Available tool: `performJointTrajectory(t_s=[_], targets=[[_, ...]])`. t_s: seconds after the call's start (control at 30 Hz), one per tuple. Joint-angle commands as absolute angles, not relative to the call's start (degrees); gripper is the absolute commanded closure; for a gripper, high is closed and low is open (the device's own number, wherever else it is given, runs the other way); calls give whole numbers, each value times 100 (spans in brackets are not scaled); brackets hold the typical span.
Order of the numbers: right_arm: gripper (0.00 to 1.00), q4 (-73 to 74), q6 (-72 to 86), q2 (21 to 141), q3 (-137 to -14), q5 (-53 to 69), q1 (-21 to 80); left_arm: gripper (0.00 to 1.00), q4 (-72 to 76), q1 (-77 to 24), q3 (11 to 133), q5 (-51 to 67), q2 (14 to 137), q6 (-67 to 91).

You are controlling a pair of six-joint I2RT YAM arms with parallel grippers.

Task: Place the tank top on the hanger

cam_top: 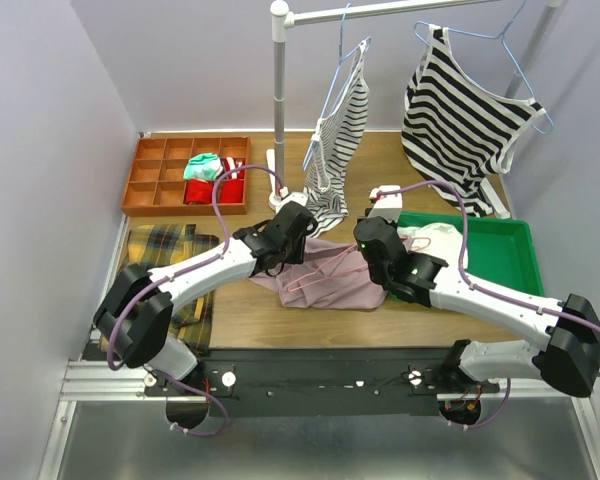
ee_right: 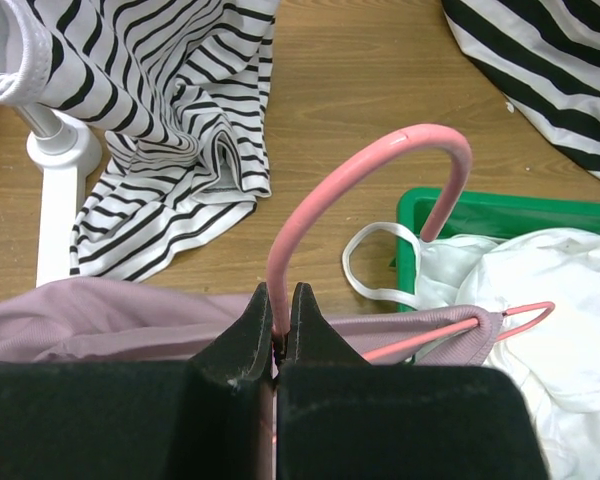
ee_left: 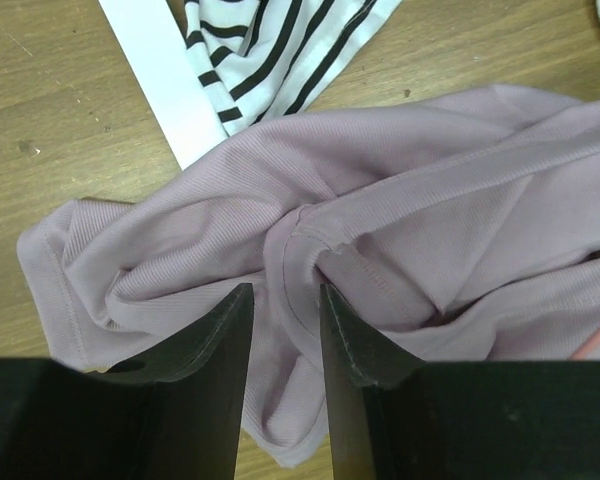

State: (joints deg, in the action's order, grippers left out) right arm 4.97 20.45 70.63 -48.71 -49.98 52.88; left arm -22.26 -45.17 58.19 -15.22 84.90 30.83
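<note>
The mauve tank top (cam_top: 330,280) lies crumpled on the wooden table between both arms. My left gripper (cam_top: 286,246) is at its left edge; in the left wrist view the gripper (ee_left: 285,290) is closing its fingers around a bunched fold of the tank top (ee_left: 430,200). My right gripper (cam_top: 366,240) is shut on the pink-red hanger (ee_right: 380,150) at the base of its hook, seen in the right wrist view (ee_right: 283,296). One hanger shoulder pokes out through a strap of the tank top (ee_right: 130,320) at the right. Part of the hanger wire (cam_top: 305,282) shows on the fabric.
A white rail stand (cam_top: 278,100) holds two striped tops (cam_top: 342,130) (cam_top: 460,110) on light blue hangers. A green tray (cam_top: 505,250) with a white cloth (cam_top: 435,236) sits right. An orange compartment box (cam_top: 160,175) and a plaid cloth (cam_top: 175,250) are left.
</note>
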Motion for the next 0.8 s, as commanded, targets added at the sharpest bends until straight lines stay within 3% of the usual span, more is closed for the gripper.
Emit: performJointTrajectory(t_s=[0.0, 0.17, 0.27, 0.3, 0.4, 0.77], targets=[[99, 800, 2347, 7163, -4983, -5212, 5326, 59, -1995, -4465, 5775, -1266, 8657, 3208], [99, 861, 2434, 7260, -5036, -5300, 5326, 61, -1767, -4430, 5573, -1064, 8675, 3348], [99, 984, 2557, 7338, -5097, -5422, 5326, 74, -1679, -4386, 5485, -1002, 8640, 3384], [99, 1045, 2619, 7374, -5115, -5484, 5326, 84, -1687, -4386, 5476, -1011, 8631, 3384], [99, 1300, 2891, 7497, -5212, -5844, 5326, 100, -1679, -4333, 5379, -1037, 8499, 3393], [99, 2003, 3524, 8086, -5686, -6820, 5326, 100, -1512, -4272, 4465, -879, 7463, 3595]])
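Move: Under the left fingertips, about 3 cm down, lies the tank top's loose strap; the hanger's bare arm stands roughly 6 cm to that hand's right and 3 cm back. The striped shirt's hem is about 9 cm ahead and 5 cm right of the left hand, the rack foot some 11 cm ahead and 2 cm left. From the right hand, gripping the hanger by its hook, the strap lies about 14 cm left, 3 cm back and a dozen lower. Sinking about 3 cm into the bunched fabric, the left hand shuts its half-open fingers on the loose strap, then draws it back and to the left, some 2–3 cm. The right hand keeps its pinch on the hook of the hanger, edging 2 cm right and slightly forward as it swings roughly 15 degrees clockwise. ##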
